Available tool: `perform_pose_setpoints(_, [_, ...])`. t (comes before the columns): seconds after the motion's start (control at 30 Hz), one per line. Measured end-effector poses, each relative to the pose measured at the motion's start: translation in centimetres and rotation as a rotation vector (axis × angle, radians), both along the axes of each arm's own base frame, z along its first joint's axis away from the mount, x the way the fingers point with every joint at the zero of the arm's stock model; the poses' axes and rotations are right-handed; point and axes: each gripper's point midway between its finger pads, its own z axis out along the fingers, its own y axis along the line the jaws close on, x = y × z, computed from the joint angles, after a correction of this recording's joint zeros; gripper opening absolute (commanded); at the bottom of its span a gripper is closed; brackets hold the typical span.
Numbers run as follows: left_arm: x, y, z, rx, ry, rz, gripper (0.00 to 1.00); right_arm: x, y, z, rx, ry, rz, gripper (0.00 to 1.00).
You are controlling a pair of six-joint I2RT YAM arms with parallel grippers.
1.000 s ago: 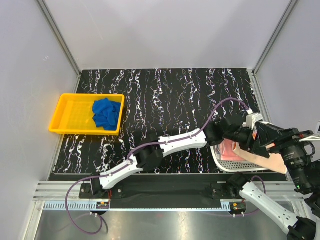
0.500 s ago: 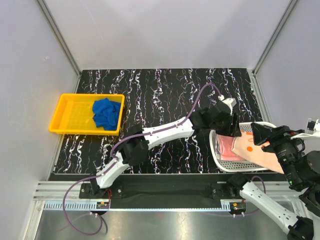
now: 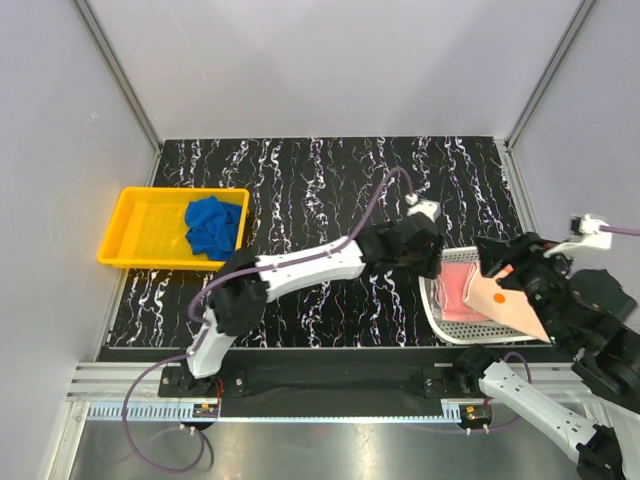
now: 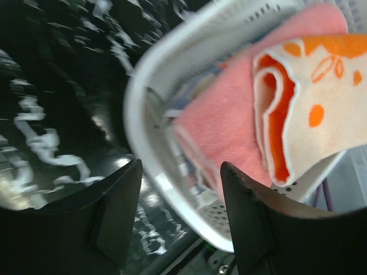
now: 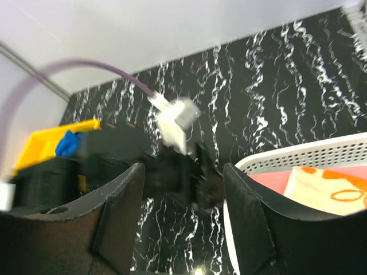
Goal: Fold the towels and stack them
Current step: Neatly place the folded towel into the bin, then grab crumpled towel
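A white mesh basket (image 3: 447, 325) stands at the near right. In it lies a pink towel (image 3: 457, 288), and an orange-and-cream printed towel (image 3: 503, 302) is draped over the pink one and the basket's right side. My left gripper (image 3: 433, 262) hovers open at the basket's left rim (image 4: 137, 97), holding nothing. The left wrist view shows the pink towel (image 4: 223, 120) and printed towel (image 4: 321, 103) just beyond the fingers. My right gripper (image 3: 497, 258) is open and empty above the basket's far side, facing left. A blue towel (image 3: 213, 226) lies crumpled in the yellow tray (image 3: 140, 235).
The yellow tray sits at the table's left edge. The left arm (image 3: 310, 270) stretches diagonally across the black marbled table. In the right wrist view the left wrist (image 5: 178, 172) is right ahead, with the basket (image 5: 298, 154) at lower right.
My left gripper has drawn back leftward from over the basket to its left rim. The printed towel now lies draped on the basket. The right arm has shifted over the basket.
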Motion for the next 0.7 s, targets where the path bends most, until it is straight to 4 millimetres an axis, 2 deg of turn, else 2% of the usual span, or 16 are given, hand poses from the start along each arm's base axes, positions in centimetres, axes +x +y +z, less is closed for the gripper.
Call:
perform_pose_setpoints(0.07, [1.5, 2.7, 2.2, 0.015, -0.057, 0.052, 0.65, 1.0, 1.3, -0.6, -0.021, 0.031, 0.022, 0.66])
perform_pose_setpoints(0.1, [2.4, 4.3, 3.9, 0.008, -0.089, 0.085, 0.66, 1.6, 1.9, -0.9, -0.030, 0.045, 0.031, 0.66])
perform_pose_setpoints(0.2, [4.9, 10.4, 9.0, -0.014, -0.175, 0.222, 0.67, 3.9, 4.7, -2.6, -0.071, 0.113, 0.076, 0.67])
perform_pose_setpoints(0.3, [8.1, 19.4, 13.3, -0.022, -0.255, 0.434, 0.70, 6.2, 7.6, -4.9, -0.108, 0.180, 0.123, 0.67])
perform_pose_setpoints(0.37, [10.2, 26.1, 14.2, 0.011, -0.290, 0.601, 0.70, 7.5, 9.6, -6.5, -0.126, 0.224, 0.161, 0.67])
perform_pose_setpoints(0.43, [12.1, 32.9, 13.0, 0.100, -0.299, 0.774, 0.70, 9.0, 11.8, -7.9, -0.139, 0.265, 0.204, 0.67])
perform_pose_setpoints(0.5, [12.9, 38.7, 10.1, 0.229, -0.265, 0.906, 0.68, 10.3, 13.8, -9.3, -0.148, 0.302, 0.247, 0.67])
perform_pose_setpoints(0.63, [12.5, 46.6, 3.5, 0.456, -0.133, 1.050, 0.65, 12.2, 16.8, -11.7, -0.158, 0.352, 0.310, 0.67])
perform_pose_setpoints(0.7, [12.4, 49.2, 1.3, 0.536, -0.074, 1.098, 0.66, 12.9, 18.0, -12.7, -0.162, 0.373, 0.335, 0.66])
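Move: The blue towel lies bunched in the right part of the yellow bin, about 20 cm ahead of the left hand, 54 cm to its left and some 12 cm below; the bin's middle is 10 cm farther left. The white basket with the orange towel in it is about 20 cm to this hand's right, level with it and 11 cm below. From the raised right hand, the blue towel is roughly 27 cm ahead, 58 cm left and 36 cm below, the basket 6 cm ahead and 15 cm right. Towards the blue towel the empty left hand swings fast, about 50 cm left and 12 cm forward, arching up some 14 cm and sinking again to near the bin's near right corner, turning counter-clockwise about 60 degrees, fingers staying open. The right hand, also open, leaves the space above the basket for the table's middle: left, forward and down together, tipping its fingers downward. ##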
